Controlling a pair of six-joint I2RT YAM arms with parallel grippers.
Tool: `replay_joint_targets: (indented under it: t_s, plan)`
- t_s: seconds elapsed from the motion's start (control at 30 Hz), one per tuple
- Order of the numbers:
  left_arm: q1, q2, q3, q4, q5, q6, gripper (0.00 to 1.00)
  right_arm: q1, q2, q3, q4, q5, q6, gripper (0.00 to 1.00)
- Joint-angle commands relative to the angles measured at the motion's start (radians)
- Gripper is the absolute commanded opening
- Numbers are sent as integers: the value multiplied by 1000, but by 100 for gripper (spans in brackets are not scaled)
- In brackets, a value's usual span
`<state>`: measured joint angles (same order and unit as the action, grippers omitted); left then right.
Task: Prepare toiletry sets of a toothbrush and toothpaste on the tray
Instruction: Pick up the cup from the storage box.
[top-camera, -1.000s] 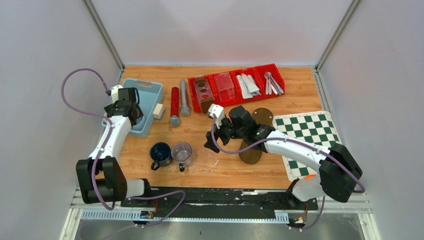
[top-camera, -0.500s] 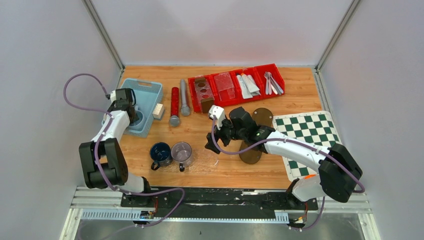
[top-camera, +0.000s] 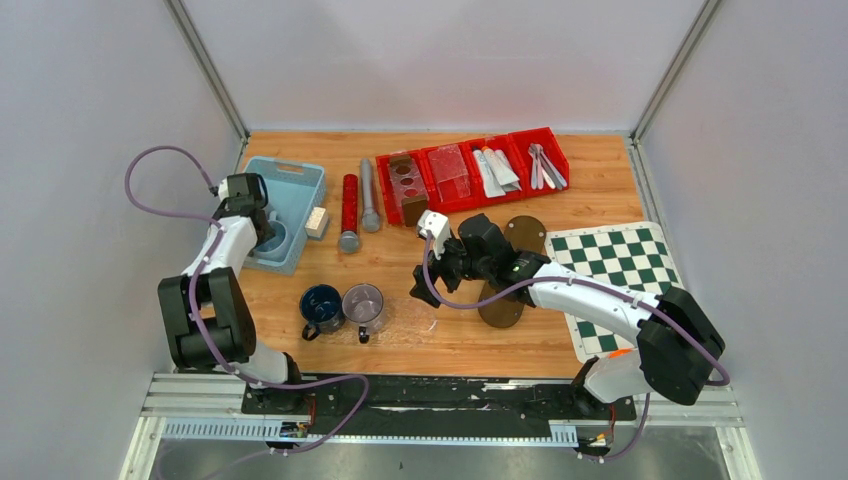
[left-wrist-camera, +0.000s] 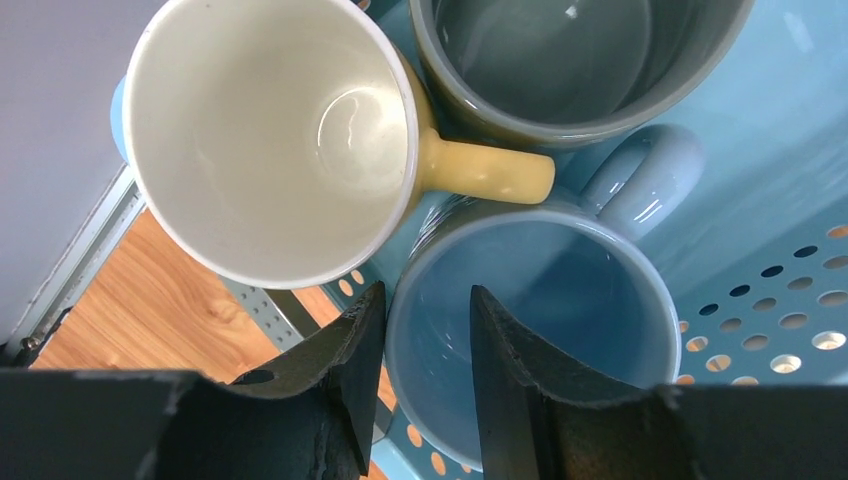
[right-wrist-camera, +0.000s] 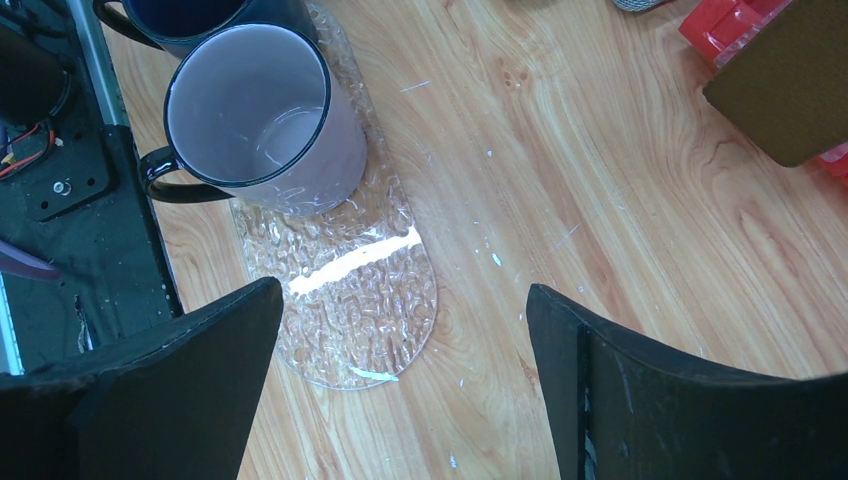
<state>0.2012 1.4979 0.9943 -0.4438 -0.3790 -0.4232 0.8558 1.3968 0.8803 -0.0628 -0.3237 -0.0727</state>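
Utensils lie in the rightmost red bin, and toothpaste tubes in the bin beside it. The tray is a clear dimpled oval plate on the table, with a lilac mug standing on it. My right gripper hangs wide open over the wood at the tray's end, holding nothing. My left gripper is down in the blue basket. It is open and straddles the rim of a light blue mug, one finger outside and one inside.
A cream mug with a yellow handle and a grey mug crowd the basket. A dark blue mug, red cylinder, grey cylinder, dark discs and a chessboard lie around.
My left gripper has dropped into the basket and its jaws have narrowed around the light blue mug's rim. The right arm has not moved.
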Motion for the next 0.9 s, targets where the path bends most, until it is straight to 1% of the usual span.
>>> replay_joint_targets:
  t_s: [0.0, 0.07, 0.23, 0.33, 0.4, 0.47, 0.5, 0.53, 0.67, 0.87]
  plan:
    - [16, 33, 29, 24, 26, -29, 43, -3, -23, -7, 37, 10, -9, 94]
    - [21, 49, 29, 21, 35, -36, 43, -3, -25, -10, 37, 13, -9, 94]
    - [24, 76, 28, 16, 53, -43, 33, -3, -19, -5, 34, 13, -10, 95]
    - [24, 79, 46, -7, 54, -27, 23, -3, -20, 0, 25, 20, -12, 95]
    - [24, 61, 55, -16, 52, -10, 20, -3, -26, 0, 23, 23, -12, 95]
    - [25, 32, 57, -19, 53, 3, 13, -3, -33, 0, 22, 23, -10, 95]
    - [25, 22, 55, -19, 56, 11, 11, -3, -36, 1, 22, 23, -10, 95]
    - [24, 1, 53, -19, 56, 14, 5, -3, -38, 1, 21, 21, -9, 95]
    - [24, -59, 51, -25, 65, 42, 0, -3, -47, 12, 15, 11, -3, 95]
    - [24, -162, 61, -25, 101, 102, 0, -3, -62, 26, 2, 5, 12, 95]
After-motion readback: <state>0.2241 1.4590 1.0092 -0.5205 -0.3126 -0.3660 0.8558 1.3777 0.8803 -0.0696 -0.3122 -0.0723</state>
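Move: The blue cup in the storage box stands right under my open left fingers, its middle some 2 cm ahead, 2 cm to the right and 5 cm below, with its near-left rim between the pads. The white cup stands about 6 cm to my left and 1 cm ahead, the grey cup some 9 cm ahead and 2 cm left. From my idle right hand the blue cup lies about 33 cm left, 13 cm ahead and 9 cm lower. I sink my left hand about 2.5 cm more, one finger going down inside the blue cup and the other outside it, and close them so that they pinch its wall. After a brief hold low down I raise my hand about 3 cm with the cup, easing back towards my base by less than a centimetre. ##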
